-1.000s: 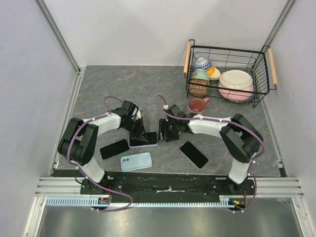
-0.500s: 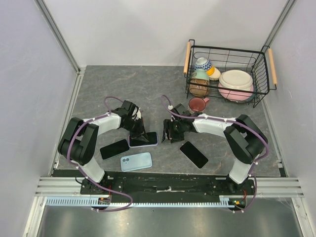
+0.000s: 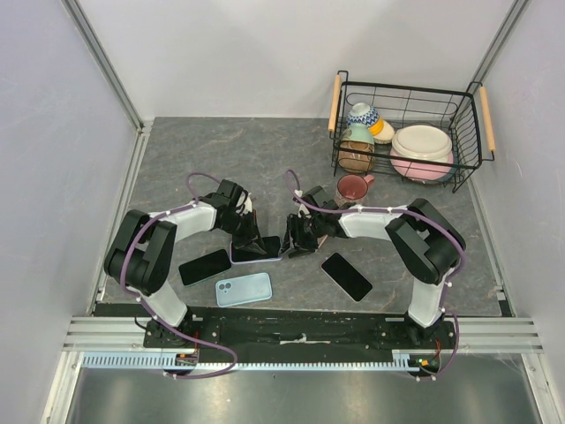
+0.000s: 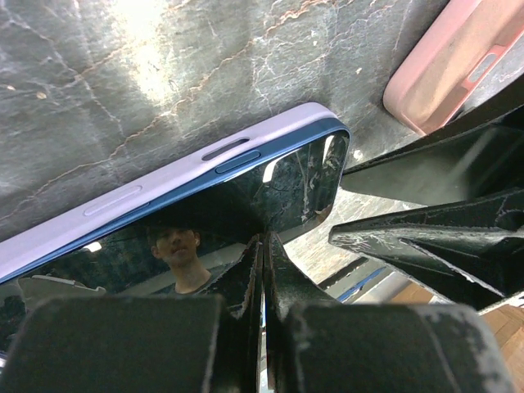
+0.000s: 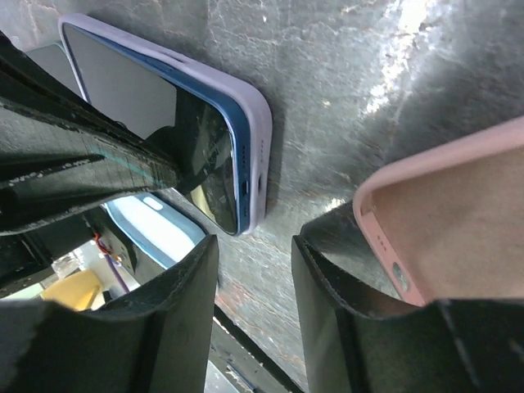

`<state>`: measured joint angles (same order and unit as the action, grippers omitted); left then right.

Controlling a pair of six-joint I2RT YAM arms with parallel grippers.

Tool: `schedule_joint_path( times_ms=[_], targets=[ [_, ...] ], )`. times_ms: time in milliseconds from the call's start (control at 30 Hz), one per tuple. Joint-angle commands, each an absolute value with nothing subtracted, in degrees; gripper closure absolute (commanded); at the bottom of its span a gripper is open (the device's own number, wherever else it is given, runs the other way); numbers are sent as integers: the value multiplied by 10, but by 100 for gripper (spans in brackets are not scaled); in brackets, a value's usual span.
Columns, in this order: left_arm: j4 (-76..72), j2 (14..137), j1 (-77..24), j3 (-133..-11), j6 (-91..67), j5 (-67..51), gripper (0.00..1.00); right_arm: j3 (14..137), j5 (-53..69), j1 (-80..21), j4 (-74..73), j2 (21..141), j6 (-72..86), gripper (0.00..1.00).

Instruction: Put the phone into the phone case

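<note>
A blue phone (image 3: 258, 250) lies in a lavender case (image 4: 155, 184) on the table, screen up. My left gripper (image 3: 250, 231) is shut, and its tips (image 4: 264, 239) rest on the phone's screen (image 4: 205, 221). My right gripper (image 3: 295, 238) is open and empty just off the phone's right end, its jaws (image 5: 254, 246) low over the table beside the cased phone (image 5: 164, 123). A pink case (image 5: 442, 213) lies beside the right fingers and also shows in the left wrist view (image 4: 458, 57).
A black phone (image 3: 205, 267) and a light blue case (image 3: 244, 289) lie near the front left. Another black phone (image 3: 346, 276) lies front right. A mug (image 3: 353, 186) and a wire basket (image 3: 468, 132) of bowls stand at the back right.
My right gripper drew back to the right, then returned left to the phone's end. The left gripper stayed pressed on the phone.
</note>
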<state>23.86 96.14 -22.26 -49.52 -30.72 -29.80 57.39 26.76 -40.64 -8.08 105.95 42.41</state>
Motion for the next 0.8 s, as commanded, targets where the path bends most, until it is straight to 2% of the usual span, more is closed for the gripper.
schedule_joint_path(
  times_ms=[0, 233, 667, 700, 767],
  targets=[
    [241, 1004, -227, -471, -292, -190, 98, 584, 260, -408, -64, 1100, 429, 55],
    [243, 1005, -227, -474, -292, -192, 98, 584, 250, -408, -63, 1127, 426, 69],
    [243, 1013, -230, -480, -296, -194, 98, 603, 144, -416, -148, 1154, 383, 80],
    [243, 1014, -232, -481, -296, -195, 98, 604, 135, -417, -154, 1157, 385, 86],
    [242, 1015, -234, -482, -299, -196, 98, 601, 126, -420, -154, 1160, 385, 87]
  ],
)
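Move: The lavender case, with the phone lying in it, has its middle about 9 cm left of the right hand, 2 cm farther out and 1 cm lower; its near right corner is almost at the fingertips. The pink case lies some 7 cm right of that hand and 6 cm ahead, the blue case roughly 13 cm left and 11 cm back. From the left hand, the lavender case's middle is about 2 cm left and 1 cm ahead. Coming onto the near right corner of the phone and lavender case, the right fingertips close from half open to nearly shut around it, one on the phone's side and one outside the rim, while the hand slides about 1 cm left and sinks about 1 cm. The left hand stays almost in place, its shut fingertips still resting on the screen. ##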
